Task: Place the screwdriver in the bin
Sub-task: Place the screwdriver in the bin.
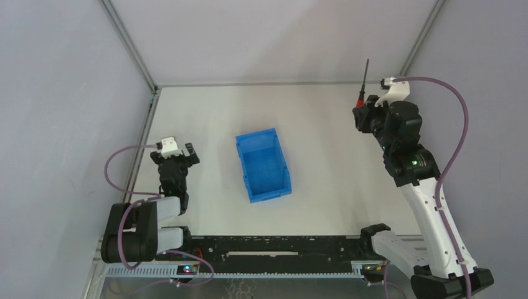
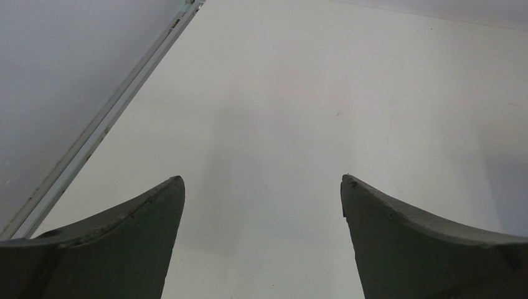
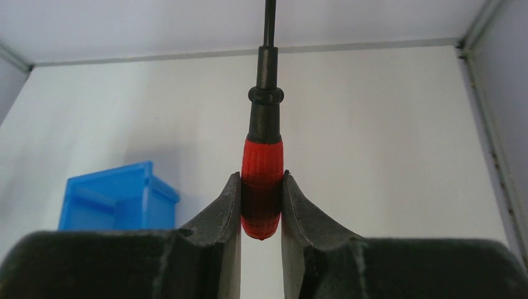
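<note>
My right gripper point(image 3: 261, 180) is shut on the red handle of the screwdriver point(image 3: 262, 180), whose thin black shaft points straight out past the fingertips. From above, the screwdriver point(image 1: 362, 87) is held in the air at the far right, shaft toward the back wall, in the right gripper point(image 1: 359, 107). The blue bin point(image 1: 263, 164) stands empty in the middle of the table, well to the left of that gripper; its corner shows as the bin point(image 3: 115, 196) in the right wrist view. My left gripper point(image 1: 179, 151) hangs open at the left, and the left gripper point(image 2: 262, 180) has only bare table between its fingers.
Grey enclosure walls rise on the left, back and right. A metal frame rail point(image 1: 144, 134) runs along the table's left edge, close to the left arm. A black bar point(image 1: 274, 246) with both arm bases lies along the near edge.
</note>
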Robot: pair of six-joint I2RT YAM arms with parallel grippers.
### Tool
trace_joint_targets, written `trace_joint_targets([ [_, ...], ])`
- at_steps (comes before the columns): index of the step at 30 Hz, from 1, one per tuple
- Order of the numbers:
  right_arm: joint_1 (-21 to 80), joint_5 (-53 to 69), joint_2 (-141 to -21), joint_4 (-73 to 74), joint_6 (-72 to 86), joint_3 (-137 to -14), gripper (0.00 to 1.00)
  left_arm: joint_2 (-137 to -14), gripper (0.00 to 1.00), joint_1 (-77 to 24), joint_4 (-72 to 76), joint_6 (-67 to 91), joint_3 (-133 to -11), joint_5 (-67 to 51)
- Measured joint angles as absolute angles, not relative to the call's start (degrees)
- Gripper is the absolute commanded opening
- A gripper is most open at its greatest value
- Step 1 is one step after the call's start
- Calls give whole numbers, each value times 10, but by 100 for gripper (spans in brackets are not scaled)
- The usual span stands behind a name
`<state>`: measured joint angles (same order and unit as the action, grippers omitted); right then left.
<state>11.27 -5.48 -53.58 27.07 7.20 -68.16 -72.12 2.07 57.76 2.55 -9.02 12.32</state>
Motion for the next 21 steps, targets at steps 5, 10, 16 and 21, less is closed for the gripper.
trace_joint_targets([
  [5, 199, -81, -540, 270, 76, -682, 2, -721, 100, 21, 578, 25, -90, 123],
  [10, 269, -107, -556, 265, 89, -682, 2, -721, 100, 21, 578, 25, -90, 123],
  [16, 344, -139, -587, 243, 110, -682, 3, -721, 100, 21, 578, 25, -90, 123],
  [21, 411, -167, -623, 224, 124, -684, 3, -721, 100, 21, 578, 25, -90, 123],
])
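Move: The right hand already holds the screwdriver by its red handle, high over the table; its middle lies about 5 cm ahead of and 4 cm above the grip, straight ahead. The blue bin is roughly 26 cm to this hand's left, a couple of centimetres nearer the base and some 31 cm below. From the idle left hand, the bin is about 34 cm to the right, 4 cm back and 7 cm lower. Keeping its pinch on the screwdriver's red handle, the right hand swings left towards the bin, about 15 cm and still high above the table. It turns counter-clockwise by nearly 20 degrees with the swing, and the fingers stay shut on the handle. ##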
